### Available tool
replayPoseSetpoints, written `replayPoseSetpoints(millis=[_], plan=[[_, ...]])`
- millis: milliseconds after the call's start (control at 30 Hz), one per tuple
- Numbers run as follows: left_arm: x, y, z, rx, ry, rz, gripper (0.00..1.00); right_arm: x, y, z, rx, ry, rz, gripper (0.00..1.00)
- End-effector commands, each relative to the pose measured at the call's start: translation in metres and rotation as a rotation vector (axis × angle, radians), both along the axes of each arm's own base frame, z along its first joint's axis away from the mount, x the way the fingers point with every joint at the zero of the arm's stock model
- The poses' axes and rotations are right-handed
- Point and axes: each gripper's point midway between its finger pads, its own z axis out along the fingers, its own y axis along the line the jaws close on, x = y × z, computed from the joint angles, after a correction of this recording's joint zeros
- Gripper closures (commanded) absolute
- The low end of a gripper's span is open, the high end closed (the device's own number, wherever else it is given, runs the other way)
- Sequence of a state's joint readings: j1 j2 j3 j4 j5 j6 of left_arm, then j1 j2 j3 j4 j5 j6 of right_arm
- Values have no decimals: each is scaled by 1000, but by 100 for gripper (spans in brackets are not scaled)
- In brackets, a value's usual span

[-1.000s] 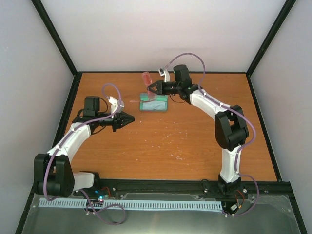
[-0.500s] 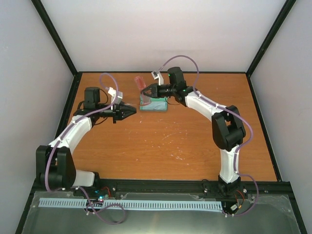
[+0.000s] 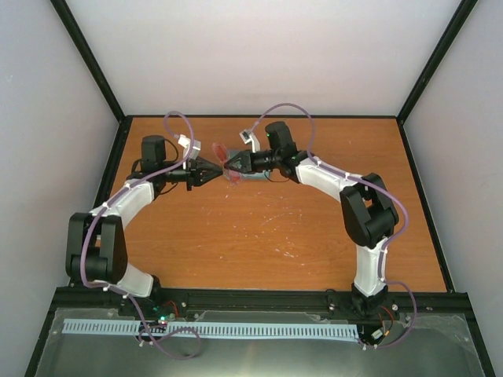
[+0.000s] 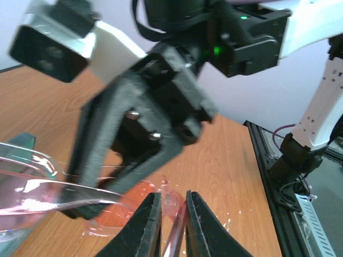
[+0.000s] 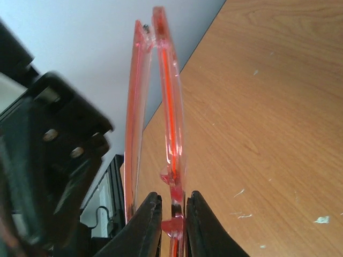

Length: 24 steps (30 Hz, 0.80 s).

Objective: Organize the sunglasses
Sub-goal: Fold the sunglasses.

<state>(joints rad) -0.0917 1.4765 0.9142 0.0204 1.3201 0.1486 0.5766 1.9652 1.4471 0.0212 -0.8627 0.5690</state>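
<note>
The sunglasses [image 3: 225, 154] hang above the table between my two grippers, thin red-pink and see-through. My right gripper [image 5: 172, 225] is shut on the frame at the bridge, and the sunglasses [image 5: 161, 107] stand on edge above its fingers. My left gripper [image 4: 172, 230] faces it from the left. Its jaws stand a narrow gap apart, with one pink temple of the sunglasses [image 4: 118, 206] lying between them against the right finger [image 4: 201, 230]. In the top view the left gripper [image 3: 214, 169] and right gripper [image 3: 229, 166] are almost tip to tip.
The grey-blue case [image 3: 253, 175] lies just behind the right gripper, mostly hidden by it; a teal edge of the case [image 4: 21, 144] shows in the left wrist view. Bare wooden table [image 3: 267, 228] lies toward the front. Grey walls close in the back and sides.
The right gripper has carried the sunglasses left and lower, away from over the case. The left gripper has swung up and right to meet it, and a temple now lies between its jaws.
</note>
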Motion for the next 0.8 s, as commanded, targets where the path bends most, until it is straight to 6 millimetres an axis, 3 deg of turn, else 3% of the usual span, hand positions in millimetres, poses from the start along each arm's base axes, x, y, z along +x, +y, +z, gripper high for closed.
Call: replayPoseSetpoints(millis=[0, 233, 400, 467, 633, 767], plan=[[25, -2, 3, 4, -33, 24, 84, -26, 5, 34, 58, -77, 57, 89], [34, -1, -28, 41, 35, 50, 84, -29, -9, 38, 25, -117, -2, 90], [31, 3, -43, 85, 27, 94, 66, -34, -4, 46, 54, -107, 49, 89], [33, 4, -47, 87, 42, 98, 50, -41, -2, 43, 58, -89, 85, 89], [46, 2, -49, 82, 48, 101, 41, -60, -2, 25, 19, -40, 159, 88], [54, 2, -42, 75, 37, 98, 39, -58, -10, 12, -39, -35, 119, 89]])
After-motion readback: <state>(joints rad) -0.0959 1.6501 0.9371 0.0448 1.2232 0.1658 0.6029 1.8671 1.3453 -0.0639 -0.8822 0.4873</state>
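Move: The left fingers pinch a temple of the sunglasses, whose frame is centred about 5 cm ahead, 3 cm right and 2 cm below. The open case lies under them, from the left hand some 5 cm ahead, 6 cm right and 20 cm down. The right hand already grips the frame near the bridge, its middle about 1 cm to that hand's left, level and neither ahead nor back. Left hand opens off the temple, sinking 6 cm and going forward; right draws the frame back 4 cm. ##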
